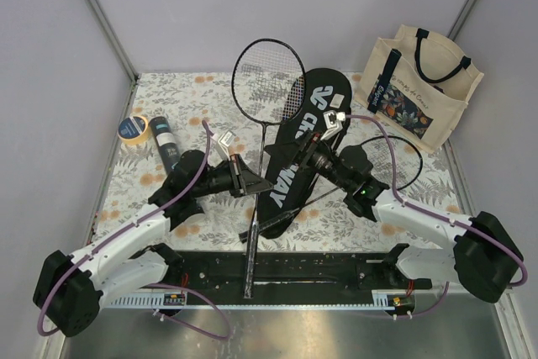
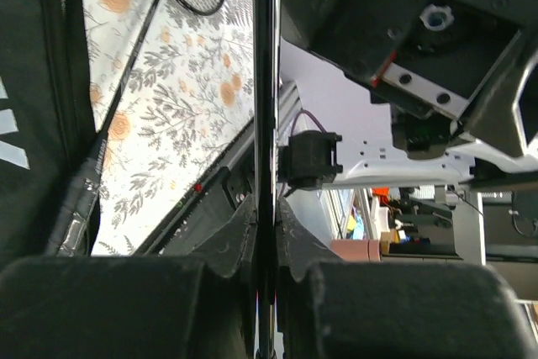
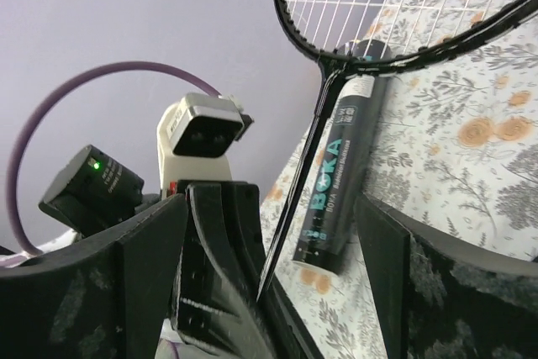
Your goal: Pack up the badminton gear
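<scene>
A thin black racket (image 1: 269,81) is held lengthwise above the table, head toward the back wall and handle over the near edge. My left gripper (image 1: 252,182) is shut on its shaft (image 2: 266,81), fingers pressed to either side. My right gripper (image 1: 282,155) stands wide open just right of the shaft, above the black "CROSSWAY" bag (image 1: 313,98). In the right wrist view the shaft (image 3: 315,149) runs between its spread fingers (image 3: 151,275) without touching them. A second racket (image 2: 126,81) lies beside the bag. The black tube with teal lettering (image 1: 166,142) lies at the left.
A yellow-rimmed tape roll (image 1: 133,128) sits beside the tube at the far left. A cream tote bag with dark handles (image 1: 420,86) stands at the back right. Grey walls close the table on three sides.
</scene>
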You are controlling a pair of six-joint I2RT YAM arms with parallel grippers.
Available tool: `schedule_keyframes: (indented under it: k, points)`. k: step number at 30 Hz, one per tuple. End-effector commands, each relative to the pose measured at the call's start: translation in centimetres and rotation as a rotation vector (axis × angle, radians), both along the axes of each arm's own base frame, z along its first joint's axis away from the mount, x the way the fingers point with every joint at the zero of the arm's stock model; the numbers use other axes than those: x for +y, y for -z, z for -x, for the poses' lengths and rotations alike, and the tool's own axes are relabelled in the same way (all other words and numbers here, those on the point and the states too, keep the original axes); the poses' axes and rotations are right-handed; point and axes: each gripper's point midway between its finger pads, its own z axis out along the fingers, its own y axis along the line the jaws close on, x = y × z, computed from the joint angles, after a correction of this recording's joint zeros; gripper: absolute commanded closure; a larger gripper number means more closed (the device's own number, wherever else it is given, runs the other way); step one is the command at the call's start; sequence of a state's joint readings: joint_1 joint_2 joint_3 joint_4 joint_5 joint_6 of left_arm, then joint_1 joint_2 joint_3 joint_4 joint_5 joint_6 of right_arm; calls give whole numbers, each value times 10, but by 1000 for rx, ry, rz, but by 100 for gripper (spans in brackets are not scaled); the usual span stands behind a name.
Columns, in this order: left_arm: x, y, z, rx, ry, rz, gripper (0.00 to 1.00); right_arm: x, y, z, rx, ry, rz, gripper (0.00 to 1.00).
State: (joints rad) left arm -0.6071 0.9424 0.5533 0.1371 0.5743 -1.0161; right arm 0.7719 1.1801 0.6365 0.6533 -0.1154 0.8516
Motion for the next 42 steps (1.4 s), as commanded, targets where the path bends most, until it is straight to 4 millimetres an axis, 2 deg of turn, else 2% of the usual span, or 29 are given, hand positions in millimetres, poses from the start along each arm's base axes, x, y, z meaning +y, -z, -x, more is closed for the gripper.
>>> schedule_keyframes:
  k: [1,6,10,15,22,24,27,29,30,33,35,37,39,42]
  points:
    - [-6,-35,17,-73,66,131,100,6,-51,-1,-67,-38,-170,12]
    - [-9,-36,23,-76,79,144,100,11,-52,-7,-41,-34,-176,20]
    - [-12,-37,26,-72,93,164,100,10,-46,-11,-9,-14,-184,35]
    - [-15,-41,26,-84,85,178,100,13,-30,-13,62,-18,-181,36]
    - [-16,-45,28,-107,90,182,100,17,-23,-16,101,-24,-200,41]
    - [-16,-44,27,-108,82,179,100,17,-25,-16,103,-27,-217,48]
    - [-15,-40,26,-105,76,166,98,16,-23,-16,103,-20,-218,75]
    - [-13,-34,23,-93,54,135,83,12,-22,-15,101,-10,-232,91]
    - [-12,-30,21,-89,39,112,71,10,-22,-15,99,-1,-241,97]
    - [-3,-17,16,-91,-15,25,36,2,-19,-16,97,33,-222,100]
    - [2,-15,14,-125,-36,-13,28,-3,-16,-18,112,52,-182,100]
    - [8,-11,12,-141,-55,-62,24,-11,-12,-19,130,74,-155,100]
    - [14,-5,11,-148,-68,-128,22,-20,-11,-17,144,91,-135,100]
    - [21,-5,8,-170,-81,-190,22,-34,2,-14,178,121,-72,100]
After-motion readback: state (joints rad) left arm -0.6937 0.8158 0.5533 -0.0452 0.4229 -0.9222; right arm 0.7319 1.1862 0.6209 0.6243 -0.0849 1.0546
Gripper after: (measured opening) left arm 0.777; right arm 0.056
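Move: My left hand still holds the badminton racket by its shaft, head outward. The stretch of shaft just below the head, where my open right fingers will shut, is about 3 cm ahead and 3 cm left of my right hand, level with it; from my left hand it is some 9 cm ahead, 1 cm right and 5 cm up. About 24 cm below my right hand, the black racket bag's middle lies roughly 12 cm ahead and 9 cm right, and the second racket's grip 8 cm back and 2 cm left. I draw the racket back about 3 cm and a little up and right with my left hand, while my right hand eases some 2 cm left and slightly forward, tipping about 10 degrees, and pinches the shaft below the head. Only then do my left fingers open wide and come free, drifting left and down, as my right hand carries the racket about 3 cm back to the right. ##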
